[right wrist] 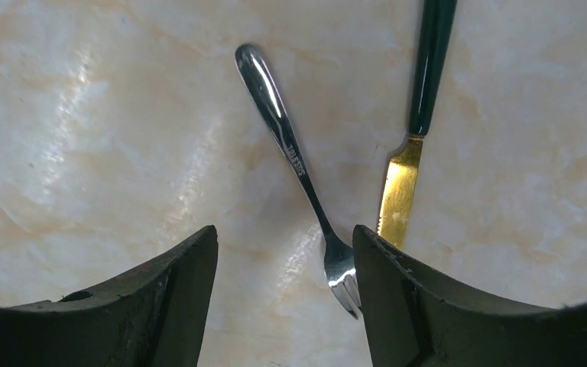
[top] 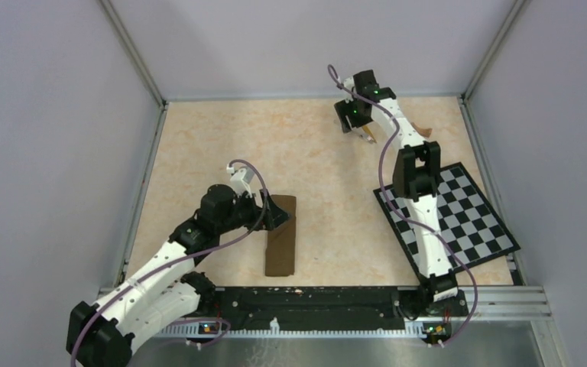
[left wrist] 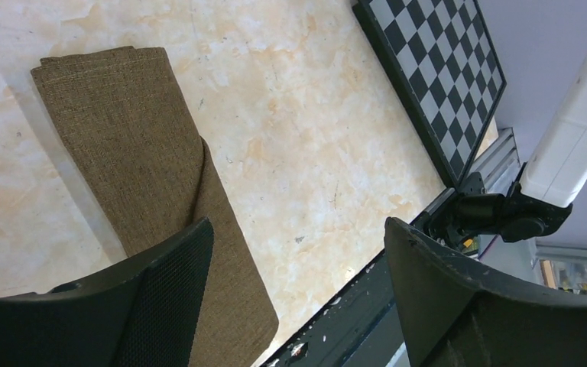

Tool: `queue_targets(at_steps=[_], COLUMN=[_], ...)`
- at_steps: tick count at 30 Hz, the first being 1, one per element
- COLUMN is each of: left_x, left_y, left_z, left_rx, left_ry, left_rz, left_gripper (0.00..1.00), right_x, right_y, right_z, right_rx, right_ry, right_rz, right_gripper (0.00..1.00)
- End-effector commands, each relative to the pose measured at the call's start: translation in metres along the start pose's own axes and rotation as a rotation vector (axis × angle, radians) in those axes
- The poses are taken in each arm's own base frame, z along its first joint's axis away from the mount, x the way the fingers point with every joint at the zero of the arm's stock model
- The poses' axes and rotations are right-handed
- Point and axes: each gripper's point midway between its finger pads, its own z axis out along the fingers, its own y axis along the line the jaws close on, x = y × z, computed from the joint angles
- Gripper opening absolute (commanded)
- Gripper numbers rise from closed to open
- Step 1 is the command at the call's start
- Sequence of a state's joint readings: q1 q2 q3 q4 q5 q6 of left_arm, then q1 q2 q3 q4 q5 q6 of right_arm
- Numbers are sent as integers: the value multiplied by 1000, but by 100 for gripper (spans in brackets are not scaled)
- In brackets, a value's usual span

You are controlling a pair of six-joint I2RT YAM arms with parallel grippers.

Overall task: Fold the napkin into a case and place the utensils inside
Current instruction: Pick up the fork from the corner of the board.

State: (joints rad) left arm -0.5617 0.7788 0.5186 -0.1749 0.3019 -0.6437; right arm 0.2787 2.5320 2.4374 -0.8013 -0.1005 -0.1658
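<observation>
The napkin (top: pixel 281 245) is dark brown cloth folded into a long narrow strip, the case (left wrist: pixel 145 168), lying near the table's front edge. My left gripper (top: pixel 281 212) (left wrist: pixel 298 225) hangs open over its far end, one finger above the cloth and nothing between the fingers. At the far side, my right gripper (top: pixel 351 126) (right wrist: pixel 284 229) is open low over the utensils. The silver fork (right wrist: pixel 298 160) lies flat with its tines between the fingers, close to the right finger. The knife (right wrist: pixel 413 130) (top: pixel 368 138), with dark green handle and gold serrated blade, lies just outside that finger.
A black-and-white checkered board (top: pixel 451 218) (left wrist: pixel 443 76) lies at the right, under the right arm. A small tan object (top: pixel 426 131) shows behind that arm's forearm. The metal rail (top: pixel 313 298) runs along the near edge, and grey walls close in the other sides.
</observation>
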Motion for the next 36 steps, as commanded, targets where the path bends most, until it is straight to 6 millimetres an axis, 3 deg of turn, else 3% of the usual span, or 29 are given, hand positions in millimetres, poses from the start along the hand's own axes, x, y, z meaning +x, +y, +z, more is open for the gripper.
queue_targets(at_steps=[1,13,21,26,29,36], left_x=[-16,-11,-11,-20,-31,-46], left_y=[-14,-15,-12,-4,3,8], left_z=[9,19,17,16,14,7], left_rx=[65,91,79,26,-29,-74], left_ry=[-32,-1,-3,-13,-43,-88], left_rz=[36,3,14,63,94,121], left_gripper=[86,86,86,87,87,87], right_x=[7,44,64,74,74,82], right_y=[-10,-20,1,31,63,139], right_z=[-12,1,-7,-27,-43,-97], right_rx=[42,24,-61,-150,-249,-553], right_ry=[46,107,137,115,78,-3], right_rz=[-154,-125,-66,36,144,389], right_gripper=[64,60,34,14,2,0])
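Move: The fork lies beneath the open right hand, its middle about 3 cm back, 1 cm to the right and 6 cm below, with the handle pointing out and left and the tines in and right. The knife's middle is some 4 cm to the hand's right and level with it; the small wooden piece is about 20 cm to the right and 3 cm back. From the left hand the fork is roughly 35 cm ahead, 19 cm right and 15 cm lower. The right hand sinks about 5 cm towards the neck of the fork, easing back and right, then closes its wide-open fingers to pinch the neck near the tines as it starts to draw back. Staying low over the table, it carries on back towards the robot some 14 cm, veering left near the end while the wrist rolls left side up and tips the fingers steeper down, about 25 degrees in all; the left hand, still open and empty, shifts about 3 cm forward by the folded napkin. ##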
